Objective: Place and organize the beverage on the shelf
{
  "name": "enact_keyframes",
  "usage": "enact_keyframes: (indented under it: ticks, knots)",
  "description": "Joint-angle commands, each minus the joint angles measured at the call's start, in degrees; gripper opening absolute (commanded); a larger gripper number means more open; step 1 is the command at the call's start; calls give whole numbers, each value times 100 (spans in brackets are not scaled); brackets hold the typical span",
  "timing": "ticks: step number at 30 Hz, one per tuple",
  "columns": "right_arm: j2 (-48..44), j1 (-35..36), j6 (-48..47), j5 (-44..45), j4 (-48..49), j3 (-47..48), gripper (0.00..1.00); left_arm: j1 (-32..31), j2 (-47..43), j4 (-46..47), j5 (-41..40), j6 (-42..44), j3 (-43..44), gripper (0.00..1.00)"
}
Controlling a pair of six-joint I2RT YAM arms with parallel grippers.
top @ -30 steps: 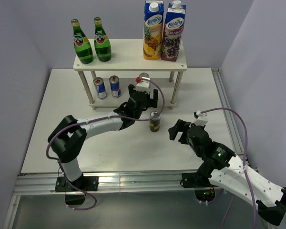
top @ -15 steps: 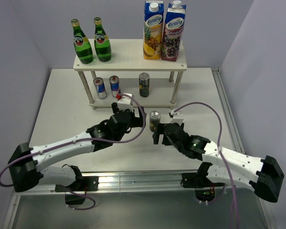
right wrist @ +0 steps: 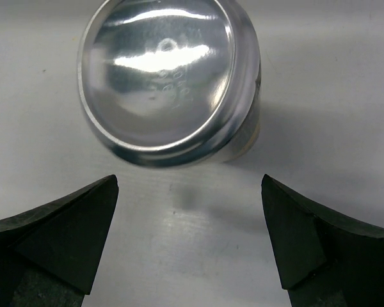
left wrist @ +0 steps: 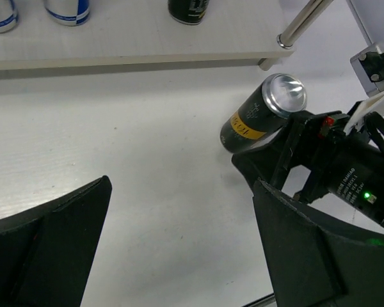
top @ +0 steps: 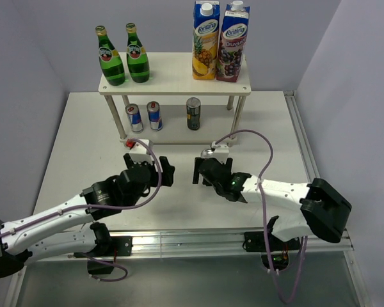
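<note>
The shelf (top: 179, 73) carries two green bottles (top: 111, 57) on the left of its top board. Its lower board (left wrist: 147, 38) holds two blue-silver cans (top: 134, 117) and one dark can (top: 193, 113). A second dark can (left wrist: 256, 118) stands on the table in front of the shelf. My right gripper (right wrist: 189, 185) hovers open just in front of that can (right wrist: 166, 77), not touching it. In the top view this gripper (top: 208, 167) covers most of that can. My left gripper (top: 160, 171) is open and empty, high over the table to the can's left.
Two juice cartons (top: 205, 41) stand on the right of the shelf's top board. A white shelf leg (left wrist: 301, 22) rises just behind the loose can. The two grippers face each other closely near the table's middle. Purple cables loop over both arms.
My left arm has drawn back from the shelf toward the near left, empty. My right gripper has swung left and down to the dark can on the table.
</note>
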Motion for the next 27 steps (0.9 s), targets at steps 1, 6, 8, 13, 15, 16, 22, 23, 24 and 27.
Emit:
enact_keyframes:
  ticks: [1,6,8,13,15,16,22,23,24,27]
  knots:
    - [312,3,-36,734,559,252,100,-47,-248,-413,-203,-133,-65,99]
    - [717,-120,-98,1086,1104,129,100,-91,-564,-510,-212,-255,-118,99]
    - [910,-199,-150,1112,1447,76,100,-100,-644,-501,-212,-273,-153,99]
    - [1393,-252,-388,1350,2000,146,100,-135,-802,-589,-361,-370,-197,99]
    - [1569,-287,-432,1420,2115,172,99,-153,-811,-606,-405,-378,-206,99]
    - [1631,-304,-432,1429,2220,173,98,-161,-811,-624,-422,-387,-206,99]
    - [1965,-375,-546,1762,2808,67,84,-241,-802,-633,-458,-414,-224,99]
    - [2000,-383,-581,1824,2862,58,80,-241,-794,-633,-466,-405,-241,99]
    - [2053,-384,-616,1868,2985,50,73,-267,-785,-641,-475,-422,-250,99]
    - [2141,-384,-748,1930,3074,102,63,-328,-776,-694,-510,-458,-232,99]
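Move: The black can with the yellow band stands about 9 cm ahead of the right hand, hardly to either side, its middle some 3 cm lower. The shelf's right front foot is about 12 cm beyond the can and 10 cm to the can's right; the dark can already on the lower shelf is roughly 20 cm beyond it and 6 cm to its left. From the left hand, the black can lies some 9 cm ahead, 21 cm right and 17 cm below. Closing in around the standing black can, the wide-open right gripper slides forward about 7 cm and sinks some 4 cm, its wrist levelling out and turning clockwise by around 10 degrees each. Over the last third the fingers shut by about a third of their opening, one to each side of the can; whether the pads touch can't be seen. The empty left hand eases about 3 cm left and slightly back, out of the way, still open. ##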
